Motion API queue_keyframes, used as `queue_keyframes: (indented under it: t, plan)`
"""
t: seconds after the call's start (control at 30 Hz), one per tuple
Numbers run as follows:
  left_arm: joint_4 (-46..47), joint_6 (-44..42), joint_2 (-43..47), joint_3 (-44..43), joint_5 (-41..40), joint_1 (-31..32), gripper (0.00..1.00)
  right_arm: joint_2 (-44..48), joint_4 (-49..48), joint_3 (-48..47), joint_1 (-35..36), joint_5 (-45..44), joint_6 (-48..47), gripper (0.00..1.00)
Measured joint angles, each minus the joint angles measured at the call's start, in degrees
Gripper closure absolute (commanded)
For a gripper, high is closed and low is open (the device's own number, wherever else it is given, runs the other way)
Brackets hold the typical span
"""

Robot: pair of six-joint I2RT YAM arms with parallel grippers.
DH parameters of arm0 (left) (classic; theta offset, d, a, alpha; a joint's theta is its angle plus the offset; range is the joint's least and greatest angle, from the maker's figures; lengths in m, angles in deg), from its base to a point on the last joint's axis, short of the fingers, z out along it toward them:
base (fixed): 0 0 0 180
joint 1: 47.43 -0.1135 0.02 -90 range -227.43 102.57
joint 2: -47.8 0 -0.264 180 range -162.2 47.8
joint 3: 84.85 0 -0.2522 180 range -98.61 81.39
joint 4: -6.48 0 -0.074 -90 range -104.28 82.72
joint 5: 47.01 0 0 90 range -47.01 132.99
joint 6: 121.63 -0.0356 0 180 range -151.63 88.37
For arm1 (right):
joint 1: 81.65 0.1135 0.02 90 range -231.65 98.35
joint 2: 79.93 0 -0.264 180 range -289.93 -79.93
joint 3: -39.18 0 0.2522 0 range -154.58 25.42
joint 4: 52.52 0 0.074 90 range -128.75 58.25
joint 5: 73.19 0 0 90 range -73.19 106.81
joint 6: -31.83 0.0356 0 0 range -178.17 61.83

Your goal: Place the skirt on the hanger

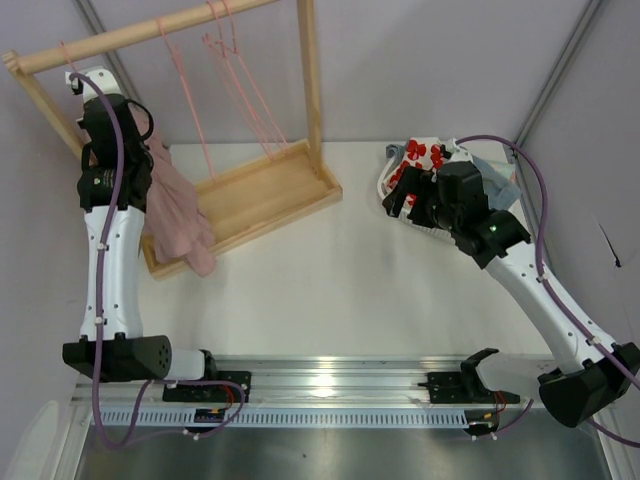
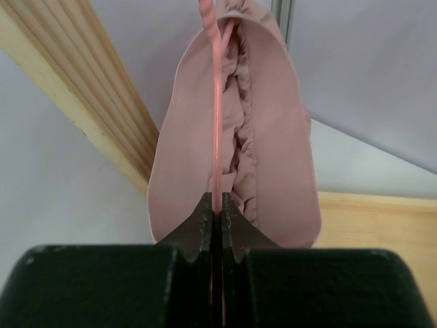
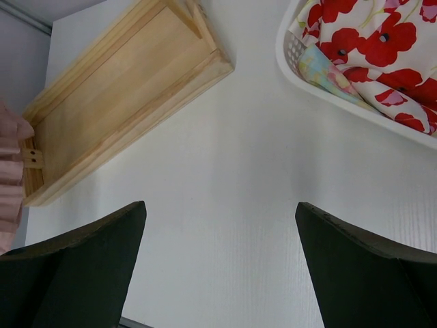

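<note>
The dusty-pink skirt (image 1: 178, 215) hangs down beside my raised left arm, over the left end of the wooden rack. In the left wrist view its gathered waist (image 2: 273, 137) wraps round a thin pink hanger (image 2: 217, 123) wire. My left gripper (image 2: 218, 205) is shut on that wire; from above, the left gripper (image 1: 112, 120) is mostly hidden by the wrist. My right gripper (image 3: 220, 225) stands wide open over bare table with nothing between its fingers. In the top view the right gripper (image 1: 408, 200) is beside the basket. A strip of skirt (image 3: 8, 171) shows at the right wrist view's left edge.
The wooden rack (image 1: 250, 195) has a tray base and a top rail (image 1: 150, 30) carrying other pink hangers (image 1: 235, 70). A white basket (image 1: 392, 175) at the right holds a white cloth with red flowers (image 3: 369, 41) and a blue-grey garment (image 1: 495, 180).
</note>
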Motion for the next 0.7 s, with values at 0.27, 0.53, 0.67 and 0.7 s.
queue_keyframes:
  t: [0.27,0.53,0.67,0.7]
  plan:
    - [1.9,0.2,2.1,3.5,0.2,-0.1,0.9,-0.5,0.0,0.0,-0.2,0.0,0.0,0.01]
    - [1.6,0.2,4.2,3.4,4.1,-0.2,0.22,-0.5,0.0,0.0,-0.3,0.1,-0.3,0.01]
    - [-0.6,0.3,4.7,-0.5,7.0,-0.2,0.13,-0.5,0.2,-0.2,-0.6,0.0,-1.4,0.01]
    - [-1.4,0.3,4.8,-1.9,7.6,-0.2,0.11,-0.6,0.3,-0.5,-0.7,-0.2,-1.7,0.01]
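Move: The left hand still grips the near arm of the pink hanger; the rail that carries its hook is some 15 cm above and 6 cm ahead. The skirt hangs about 8 cm ahead, 4 cm left and 12 cm lower; the rack's left post is around 5 cm ahead and 10 cm left. From the idle, open right hand that stretch of rail is roughly 57 cm left, 12 cm ahead and 30 cm up. The left hand settles slightly, opens wide to release the hanger, then rises about 4 cm, easing back and right. ##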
